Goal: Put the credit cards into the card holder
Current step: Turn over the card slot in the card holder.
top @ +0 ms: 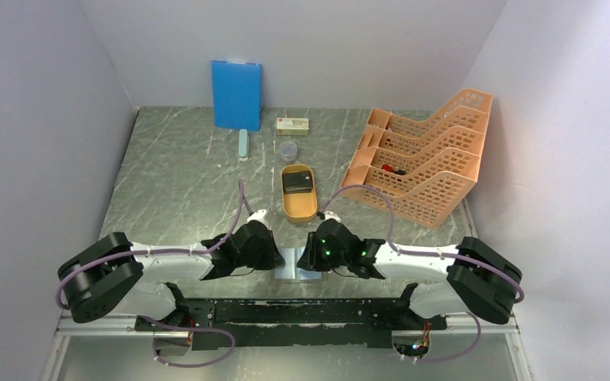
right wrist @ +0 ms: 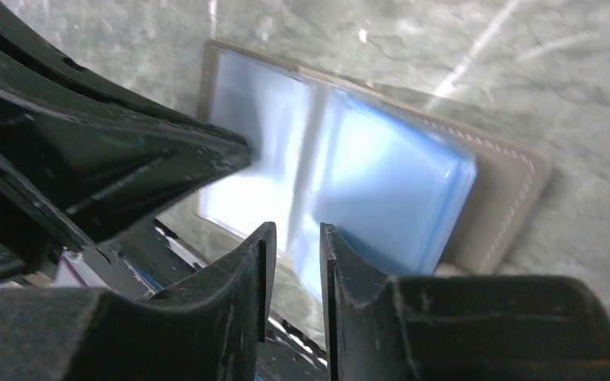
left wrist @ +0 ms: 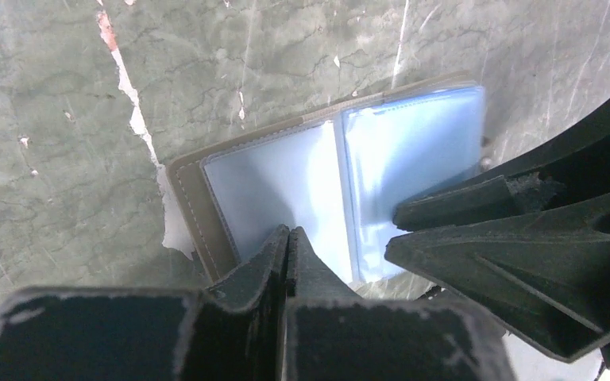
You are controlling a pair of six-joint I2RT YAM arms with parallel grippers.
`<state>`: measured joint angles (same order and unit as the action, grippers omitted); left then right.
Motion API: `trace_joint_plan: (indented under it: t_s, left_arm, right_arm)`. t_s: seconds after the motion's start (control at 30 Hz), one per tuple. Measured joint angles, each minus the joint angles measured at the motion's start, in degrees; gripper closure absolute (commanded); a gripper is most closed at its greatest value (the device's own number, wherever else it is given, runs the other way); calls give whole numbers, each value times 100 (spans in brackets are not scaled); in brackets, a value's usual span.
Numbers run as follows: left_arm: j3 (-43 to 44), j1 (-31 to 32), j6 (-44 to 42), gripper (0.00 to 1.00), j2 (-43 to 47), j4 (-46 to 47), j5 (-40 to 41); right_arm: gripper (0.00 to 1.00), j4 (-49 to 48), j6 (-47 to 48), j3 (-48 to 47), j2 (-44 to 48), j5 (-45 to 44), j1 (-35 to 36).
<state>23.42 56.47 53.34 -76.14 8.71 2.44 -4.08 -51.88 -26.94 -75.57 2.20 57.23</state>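
The card holder (top: 289, 265) lies open near the table's front edge, its pale blue sleeves (left wrist: 286, 175) facing up inside a taupe cover (right wrist: 508, 198). My left gripper (left wrist: 287, 234) is shut, its tips on the near edge of the left sleeve. Whether plastic is pinched between them does not show. My right gripper (right wrist: 294, 234) hovers over the right sleeve's near edge, its jaws a narrow gap apart with nothing between them. Each gripper shows in the other's wrist view, close beside it. The dark credit cards (top: 297, 182) lie stacked in an orange oval tray (top: 298, 214) beyond the wallet.
A blue board (top: 236, 94) leans on the back wall. Near it are a white-and-green box (top: 292, 125), a small clear cup (top: 287, 150) and a pale stick (top: 243, 144). An orange file rack (top: 421, 155) fills the right side.
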Motion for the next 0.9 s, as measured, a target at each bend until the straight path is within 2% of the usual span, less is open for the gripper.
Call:
trace_joint_plan:
  t_s: [0.57,0.77,0.9]
  left_arm:
    - [-339,-2,186,95,13,614,31]
    - [-378,-2,181,95,90,612,31]
    - [-376,0,170,88,160,509,28]
  right_arm:
    - [70,-26,-365,555,485,-400,-31]
    - [69,466,-424,708,1040,-649,-70]
    - [69,831,-415,638,1189,-717,-72]
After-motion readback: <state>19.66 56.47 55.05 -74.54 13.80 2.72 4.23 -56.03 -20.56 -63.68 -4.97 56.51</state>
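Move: The turned-over card slot, the bluish one, has its middle about 2 cm right and 2 cm ahead of my right fingertips, just below them; its right edge still stands proud of the leather. The left sleeve is some 5 cm left and 2 cm ahead, and the orange tray about 19 cm ahead, 1 cm left. From my left hand the slot lies roughly 6 cm right and 1 cm ahead, and the left sleeve's middle about 2 cm ahead. I sweep my right hand about 5 cm to the right, away from the spine and across the card slot towards its outer edge. I sink about 1 cm early on, slow midway and then speed up, with the slightly parted fingers smoothing the slot down and the wrist turning some 10 degrees clockwise. My shut left fingertips stay on the left sleeve, holding the card holder down. ##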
